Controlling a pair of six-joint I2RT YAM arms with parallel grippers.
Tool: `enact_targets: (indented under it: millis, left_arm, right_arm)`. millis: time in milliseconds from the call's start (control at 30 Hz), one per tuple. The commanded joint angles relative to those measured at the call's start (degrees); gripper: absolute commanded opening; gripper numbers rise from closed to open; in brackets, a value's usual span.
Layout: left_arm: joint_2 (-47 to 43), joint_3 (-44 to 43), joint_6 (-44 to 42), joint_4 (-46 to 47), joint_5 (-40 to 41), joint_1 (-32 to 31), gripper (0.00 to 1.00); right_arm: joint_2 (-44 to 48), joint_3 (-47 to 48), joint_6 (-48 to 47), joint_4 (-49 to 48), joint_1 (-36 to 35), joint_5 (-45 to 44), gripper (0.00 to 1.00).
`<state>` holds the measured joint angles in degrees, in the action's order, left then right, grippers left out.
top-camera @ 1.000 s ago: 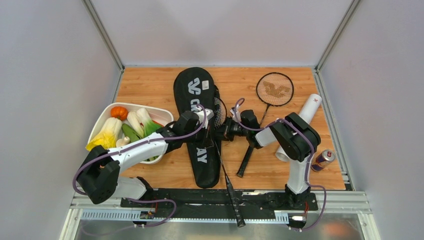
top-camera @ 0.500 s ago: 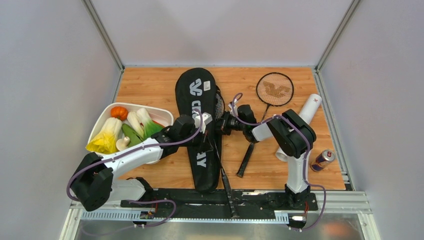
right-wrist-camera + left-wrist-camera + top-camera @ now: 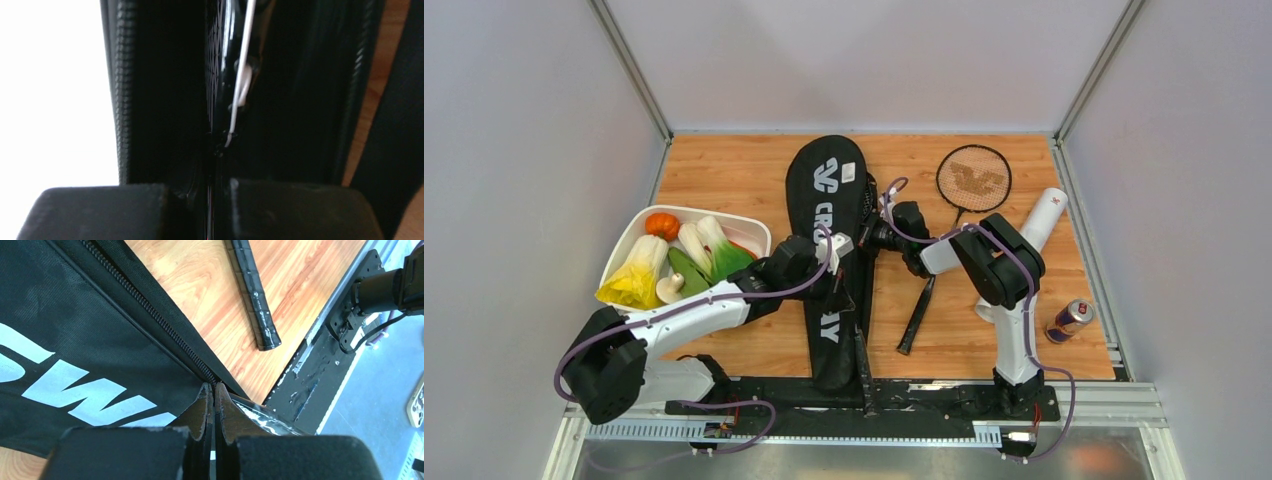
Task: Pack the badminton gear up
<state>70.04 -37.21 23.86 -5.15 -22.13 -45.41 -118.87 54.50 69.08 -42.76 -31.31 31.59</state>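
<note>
The black racket bag [image 3: 826, 182] lies lengthwise at mid table. My left gripper [image 3: 842, 268] is shut on its zipper edge [image 3: 165, 325], which runs straight into the closed jaws [image 3: 212, 389]. My right gripper [image 3: 877, 236] is shut on the rim of a black racket [image 3: 216, 75] whose head is inside the bag's opening. That racket's handle [image 3: 862, 370] sticks out toward the arm bases. A second racket [image 3: 972, 178] lies to the right with its handle [image 3: 256, 300] on the wood. A white tube [image 3: 1049, 210] lies far right, partly behind the right arm.
A white tray [image 3: 754, 228] of toy vegetables stands at the left, beside the left arm. A drink can [image 3: 1072, 318] lies at the right edge. The black base rail [image 3: 944, 392] runs along the near edge. Grey walls close in three sides.
The bag's far end has swung to the right. The held racket has gone farther into the bag, its handle drawn up the table. The right gripper has moved farther away, the left one nearer.
</note>
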Motion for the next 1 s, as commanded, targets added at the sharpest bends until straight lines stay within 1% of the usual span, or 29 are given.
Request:
enact_targets:
  millis: [0, 167, 267, 500, 733, 900, 967]
  left_arm:
    - [-1.40, -0.06, -0.03, 3.60, -2.80, -1.35, 0.00]
    - [-2.91, 0.97, 2.67, 4.77, -3.24, -2.36, 0.00]
    - [-4.22, 1.97, 5.98, 6.83, -2.81, -2.52, 0.00]
    - [-8.80, 6.05, 12.62, 10.65, -0.83, -2.52, 0.00]
    - [-9.21, 8.21, 17.46, 14.82, -0.45, -2.62, 0.00]
    - [-9.68, 8.92, 17.60, 14.48, 1.61, -2.62, 0.00]
    - [-9.44, 8.87, 16.60, 12.60, 4.07, -2.65, 0.00]
  right_arm:
    - [0.59, 2.48, -0.12, -3.22, 0.47, -6.71, 0.00]
    - [-0.44, 4.64, 0.00, -2.99, 1.24, -12.00, 0.00]
    - [-0.87, 6.06, -0.45, -1.03, 1.27, -15.62, 0.00]
    - [-3.76, 10.62, -1.81, 3.09, 1.16, -18.96, 0.02]
    - [-5.17, 13.86, -2.32, 6.24, 0.66, -23.07, 0.00]
    - [-6.28, 16.03, -1.16, 7.79, 0.39, -23.91, 0.00]
    - [-6.02, 15.95, -1.39, 9.15, 0.10, -23.94, 0.05]
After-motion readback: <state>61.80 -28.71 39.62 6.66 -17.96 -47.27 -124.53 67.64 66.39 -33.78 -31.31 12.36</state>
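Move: The right gripper holds the racket shaft by the throat, its head already in the bag. The bag's round head end lies about 22 cm ahead of that hand and 10 cm left; the second racket's head is some 21 cm ahead and 33 cm right. The left gripper pinches the bag's zipper edge; the held racket's handle sticks out about 15 cm behind it and 3 cm right, the second racket's grip level and 17 cm right. Push the right gripper forward about 9 cm, still pinching the shaft, to drive the racket towards the bag's head end, while its wrist swings clockwise some 15 degrees. Keep the left fingers shut on the zipper edge and lift it a good 2 cm, drifting back and then part-way forward again as the fingertips tip up and swing counter-clockwise. ##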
